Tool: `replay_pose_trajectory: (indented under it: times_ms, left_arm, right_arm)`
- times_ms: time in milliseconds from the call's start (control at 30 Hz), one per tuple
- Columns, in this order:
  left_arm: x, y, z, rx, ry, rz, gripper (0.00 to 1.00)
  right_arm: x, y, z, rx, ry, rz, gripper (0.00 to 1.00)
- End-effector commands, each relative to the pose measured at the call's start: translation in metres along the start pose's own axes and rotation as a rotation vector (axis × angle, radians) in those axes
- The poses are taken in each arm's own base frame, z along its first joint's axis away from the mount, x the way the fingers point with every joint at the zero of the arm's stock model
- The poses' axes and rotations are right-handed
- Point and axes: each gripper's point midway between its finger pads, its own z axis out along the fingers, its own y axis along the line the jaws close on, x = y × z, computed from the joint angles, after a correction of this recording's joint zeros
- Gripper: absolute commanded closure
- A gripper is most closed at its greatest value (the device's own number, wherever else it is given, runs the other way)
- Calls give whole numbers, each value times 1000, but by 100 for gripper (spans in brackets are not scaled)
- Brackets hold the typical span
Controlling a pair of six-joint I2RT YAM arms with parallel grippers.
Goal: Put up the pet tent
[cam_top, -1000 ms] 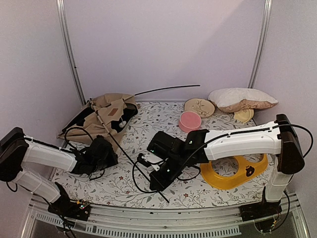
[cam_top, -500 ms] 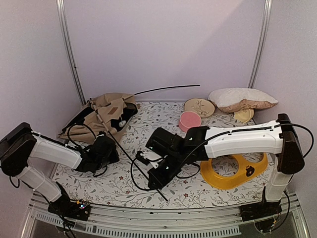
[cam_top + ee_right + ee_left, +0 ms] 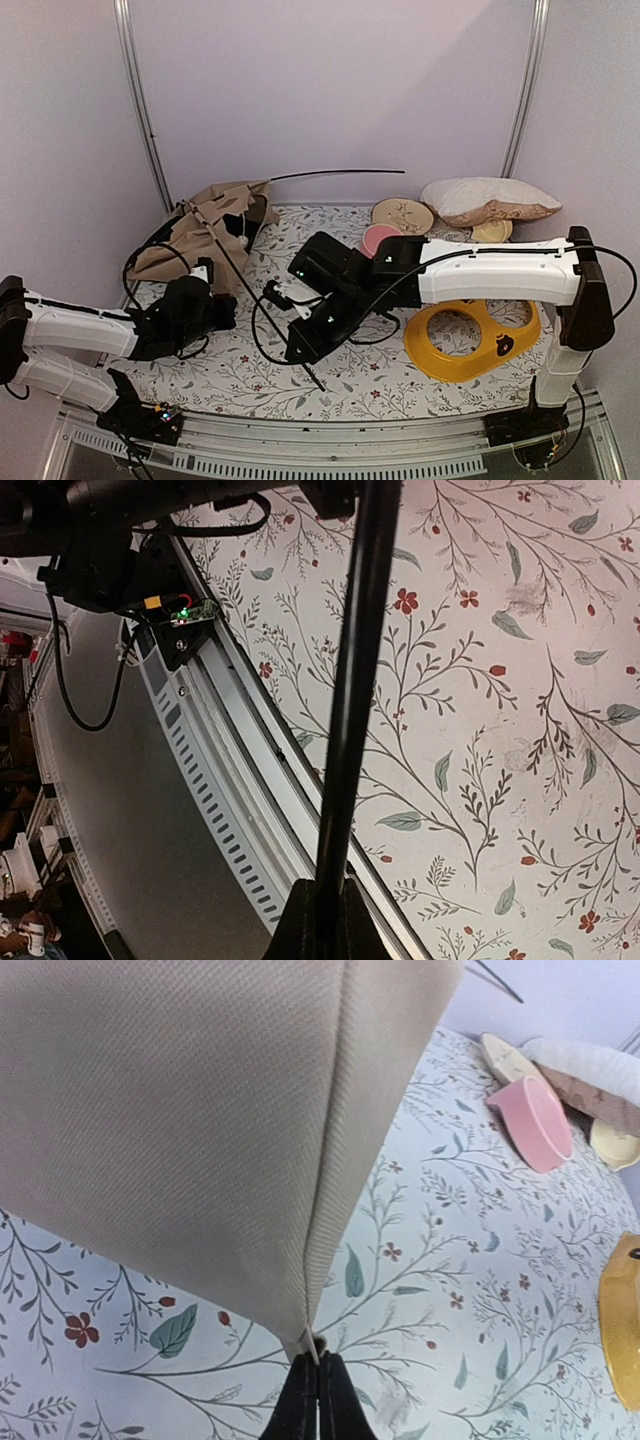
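Observation:
The pet tent is a crumpled tan fabric heap at the back left of the floral table. One thin black pole runs from it diagonally toward the front edge. Another pole arcs up and to the right. My left gripper is shut on a corner of the tan fabric, which lifts off the table above the pinched fingertips. My right gripper is shut on the diagonal pole, low along its length, near the table's front rail.
A pink bowl and a beige plate sit at the back centre. A patterned pillow and a small yellow dish lie at the back right. A yellow bowl stand lies under the right arm. The metal rail borders the front.
My left gripper has shut on the tent's fabric corner, and the fabric now stands higher and more bunched. My right gripper has shifted left and back with the pole.

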Motion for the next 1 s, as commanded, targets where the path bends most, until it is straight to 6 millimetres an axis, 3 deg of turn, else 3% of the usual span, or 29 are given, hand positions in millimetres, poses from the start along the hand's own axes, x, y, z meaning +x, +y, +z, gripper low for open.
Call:
replay_pose_trajectory:
  times_ms: [0,367,633,767,833,967]
  left_arm:
    - [18,-42,-29,194,39,46,100]
    - [50,-87,-89,360,78,135,100]
    - [67,-112,-117,440,134,182,100]
    - [70,-96,-117,356,142,133,100]
    - [67,-85,-116,302,134,102,100]
    - [56,-88,-122,327,104,73,100]
  right_arm:
    - [-64,20,-35,-45,-214,-74,100]
    - [-147,43,-82,-139,-506,-134,100]
    - [-192,33,-93,-149,-651,-157,100]
    - [-197,22,-90,-146,-649,-136,100]
    - [-191,18,-85,-142,-626,-125,100]
    - [-172,4,-73,-118,-583,-71,100]
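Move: The left fingers already hold the tent corner; the pole's near end, which it is meant to meet, lies about 20 cm to their right, 18 cm back and 4 cm higher. From the right hand, gripping the pole, that corner is roughly 13 cm ahead, 15 cm left and 7 cm lower. The tent body's middle stands some 35 cm ahead and 20 cm left of the right hand, the yellow frame about 12 cm ahead and 33 cm to its right. Both hands keep their pinch, the left on the tent corner, the right on the black pole near its end. The left pulls the corner back about 11 cm while lifting and drifting left, then edges back right. The right lifts the pole some 7 cm and carries it left, then forward, towards the corner, its fingers tipping up to point more leftward. ##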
